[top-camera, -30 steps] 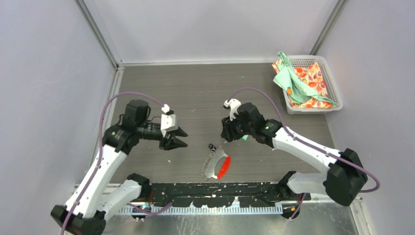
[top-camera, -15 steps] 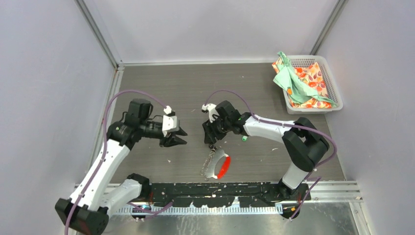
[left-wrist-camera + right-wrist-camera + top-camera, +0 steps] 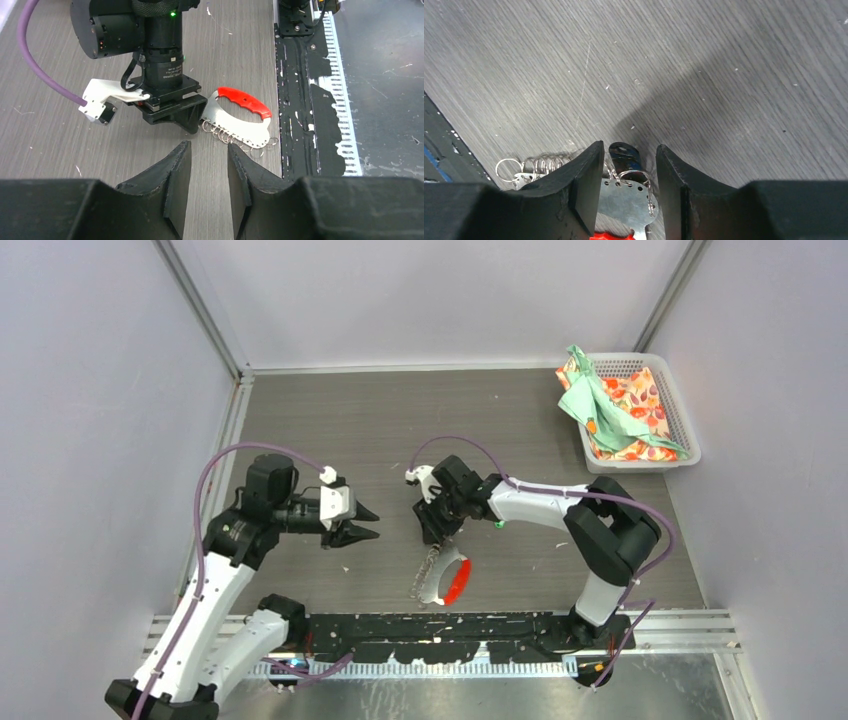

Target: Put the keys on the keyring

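The keyring (image 3: 447,578) is a metal plate with several wire rings and a red grip, lying flat near the table's front middle; it also shows in the left wrist view (image 3: 235,120). My right gripper (image 3: 434,531) hangs low over the keyring's far end, jaws open. In the right wrist view my right gripper (image 3: 629,146) straddles the black-tagged key (image 3: 624,154) and the end of the plate (image 3: 626,202); neither finger touches them. The green-tagged key (image 3: 498,524) lies just right of that arm. My left gripper (image 3: 366,523) stands open and empty left of the keyring, pointing at it (image 3: 209,150).
A white basket (image 3: 684,436) holding patterned and green cloths (image 3: 600,405) sits at the back right corner. A black rail (image 3: 450,626) runs along the table's near edge, close to the keyring. Walls close in the left, back and right.
My right gripper has swung left and come down over the black-tagged key and the keyring's far end. The left arm has turned a little, its jaws slightly narrower.
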{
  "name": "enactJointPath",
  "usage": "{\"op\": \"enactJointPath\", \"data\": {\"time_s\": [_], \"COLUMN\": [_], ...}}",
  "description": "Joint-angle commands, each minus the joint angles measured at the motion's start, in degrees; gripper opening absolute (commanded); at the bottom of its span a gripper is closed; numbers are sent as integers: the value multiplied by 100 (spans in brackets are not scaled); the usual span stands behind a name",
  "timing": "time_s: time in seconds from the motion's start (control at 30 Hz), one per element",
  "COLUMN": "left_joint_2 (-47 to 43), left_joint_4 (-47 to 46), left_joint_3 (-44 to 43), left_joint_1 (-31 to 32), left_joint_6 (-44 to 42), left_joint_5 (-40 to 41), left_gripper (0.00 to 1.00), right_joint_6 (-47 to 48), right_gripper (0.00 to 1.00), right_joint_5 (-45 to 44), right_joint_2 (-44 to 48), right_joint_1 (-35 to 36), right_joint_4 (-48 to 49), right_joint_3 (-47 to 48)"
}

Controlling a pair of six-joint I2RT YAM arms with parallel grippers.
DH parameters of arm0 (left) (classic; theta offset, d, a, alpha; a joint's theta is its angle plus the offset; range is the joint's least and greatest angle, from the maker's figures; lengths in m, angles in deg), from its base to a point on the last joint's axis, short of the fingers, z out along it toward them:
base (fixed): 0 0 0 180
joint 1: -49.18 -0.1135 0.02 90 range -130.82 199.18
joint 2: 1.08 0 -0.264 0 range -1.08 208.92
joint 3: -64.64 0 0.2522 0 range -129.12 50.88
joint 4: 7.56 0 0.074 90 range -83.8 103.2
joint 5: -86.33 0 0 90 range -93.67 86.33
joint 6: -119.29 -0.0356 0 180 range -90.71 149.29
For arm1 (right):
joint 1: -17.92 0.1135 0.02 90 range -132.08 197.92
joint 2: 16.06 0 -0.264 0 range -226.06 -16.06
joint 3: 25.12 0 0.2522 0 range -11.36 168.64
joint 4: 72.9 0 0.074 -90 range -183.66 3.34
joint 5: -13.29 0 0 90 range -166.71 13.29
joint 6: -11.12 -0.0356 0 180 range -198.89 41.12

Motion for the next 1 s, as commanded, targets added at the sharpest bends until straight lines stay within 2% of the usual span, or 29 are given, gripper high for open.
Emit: {"op": "enactJointPath", "data": {"time_s": [0.0,0.2,0.37,0.53,0.97], "left_joint_2": [-182,-282,-296,-320,-419], "left_joint_4": [-235,-219,-89,-46,18], "left_joint_3": [63,59,0,-7,0], "left_joint_1": [-8,-8,-8,-8,-8], "left_joint_6": [248,281,206,195,221], "left_joint_5": [-150,-140,-101,-87,-87], "left_gripper": [34,33,33,33,32], "right_joint_6": [52,-69,-124,-136,-220], "right_gripper": [46,31,24,1,1], "right_joint_5": [-230,-86,-65,-365,-480], "right_joint_2": [75,-8,-32,282,2072], "right_joint_1": [21,21,21,14,53], "right_joint_4": [39,149,178,268,1013], "right_joint_3": [118,141,111,51,-402]}}
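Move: The right hand straddles the black tag at the far end of the keyring, the tag about 1 cm below its hand point and 1 cm to its left. The keyring's metal plate is centred some 7 cm back and 2 cm right; its red handle is about 8 cm back and 5 cm right. The green tag lies roughly 3 cm ahead and 13 cm right. From the left hand the black tag is about 8 cm ahead, 8 cm right and 23 cm down. The right hand shuts its fingers at the black tag, then rises about 10 cm, tilting some 20 degrees, empty. ##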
